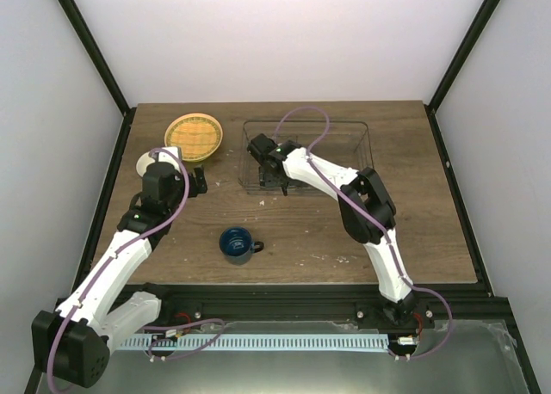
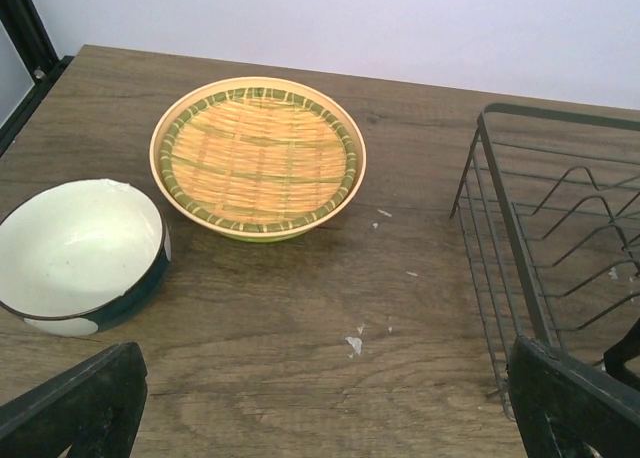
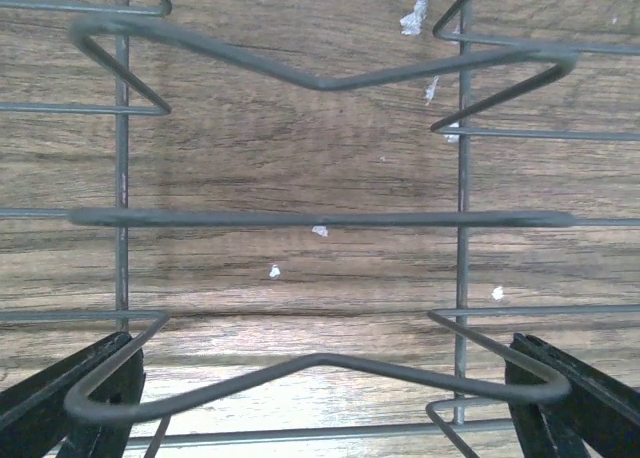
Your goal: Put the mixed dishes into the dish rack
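The round yellow-orange plate point(image 1: 194, 136) point(image 2: 258, 158) with a woven grid face lies at the table's back left. Left of it stands the small blue-and-white cup point(image 1: 145, 163) point(image 2: 80, 253), partly hidden by my left arm in the top view. The dark blue mug point(image 1: 237, 243) stands alone near the front centre. The wire dish rack point(image 1: 344, 134) point(image 2: 520, 268) point(image 3: 320, 218) holds no dishes. My left gripper point(image 1: 198, 181) point(image 2: 325, 408) is open well above the table, between the cup and the rack. My right gripper point(image 1: 274, 176) point(image 3: 320, 408) hangs open over the rack's left end, holding nothing.
The wooden table point(image 1: 413, 230) has small white flecks point(image 2: 354, 344) on it. Black frame posts and white walls close in the left, right and back sides. A metal rail point(image 1: 284, 342) runs along the near edge by the arm bases.
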You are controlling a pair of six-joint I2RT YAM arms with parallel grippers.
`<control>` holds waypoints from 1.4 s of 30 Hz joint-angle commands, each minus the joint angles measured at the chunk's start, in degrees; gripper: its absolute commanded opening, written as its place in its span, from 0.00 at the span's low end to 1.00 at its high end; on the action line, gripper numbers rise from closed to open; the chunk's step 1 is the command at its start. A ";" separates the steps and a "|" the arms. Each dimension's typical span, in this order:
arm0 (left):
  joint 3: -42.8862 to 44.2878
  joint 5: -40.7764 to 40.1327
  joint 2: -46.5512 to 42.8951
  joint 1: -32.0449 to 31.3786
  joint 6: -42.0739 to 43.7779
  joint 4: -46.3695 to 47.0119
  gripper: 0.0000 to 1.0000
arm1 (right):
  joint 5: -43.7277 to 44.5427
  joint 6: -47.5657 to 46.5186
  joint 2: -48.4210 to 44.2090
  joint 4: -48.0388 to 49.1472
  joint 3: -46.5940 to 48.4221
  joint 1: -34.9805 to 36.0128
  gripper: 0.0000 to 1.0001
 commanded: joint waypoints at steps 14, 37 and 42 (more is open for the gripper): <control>2.14 -4.04 3.13 -0.21 -1.00 -3.27 1.00 | -12.78 -12.96 -13.59 5.99 0.50 3.27 1.00; 28.27 -2.34 31.96 10.66 1.18 -13.65 1.00 | -11.17 -24.93 -54.32 28.77 -39.15 3.89 1.00; 31.28 -3.00 36.31 14.29 1.13 -16.27 1.00 | -11.04 -24.62 -56.30 28.07 -46.17 3.84 1.00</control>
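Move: The bowl lies about 13 cm ahead of the left hand, 14 to its left and 19 below, with the basket plate some 25 cm ahead, 3 to the left and 21 below. The right hand is low inside the front left part of the rack, whose middle is about 10 cm farther out, 9 to the right and a little lower; from this hand the mug stands roughly 18 cm back, 10 to the left and 3 lower. The right hand, fingers kept wide open, comes up out of the rack by some 18 cm, swinging first left and then back to the right while it draws back about 11 cm over the rack's front edge, its fingertips tilting up towards forward and the wrist turning counter-clockwise by nearly 30 degrees. Meanwhile the open left hand sinks a little, then reaches about 10 cm forward and finally some 7 cm left towards the bowl, tipping its fingers down and turning counter-clockwise by 15 degrees or so, still well above the dishes and touching neither bowl nor plate. ##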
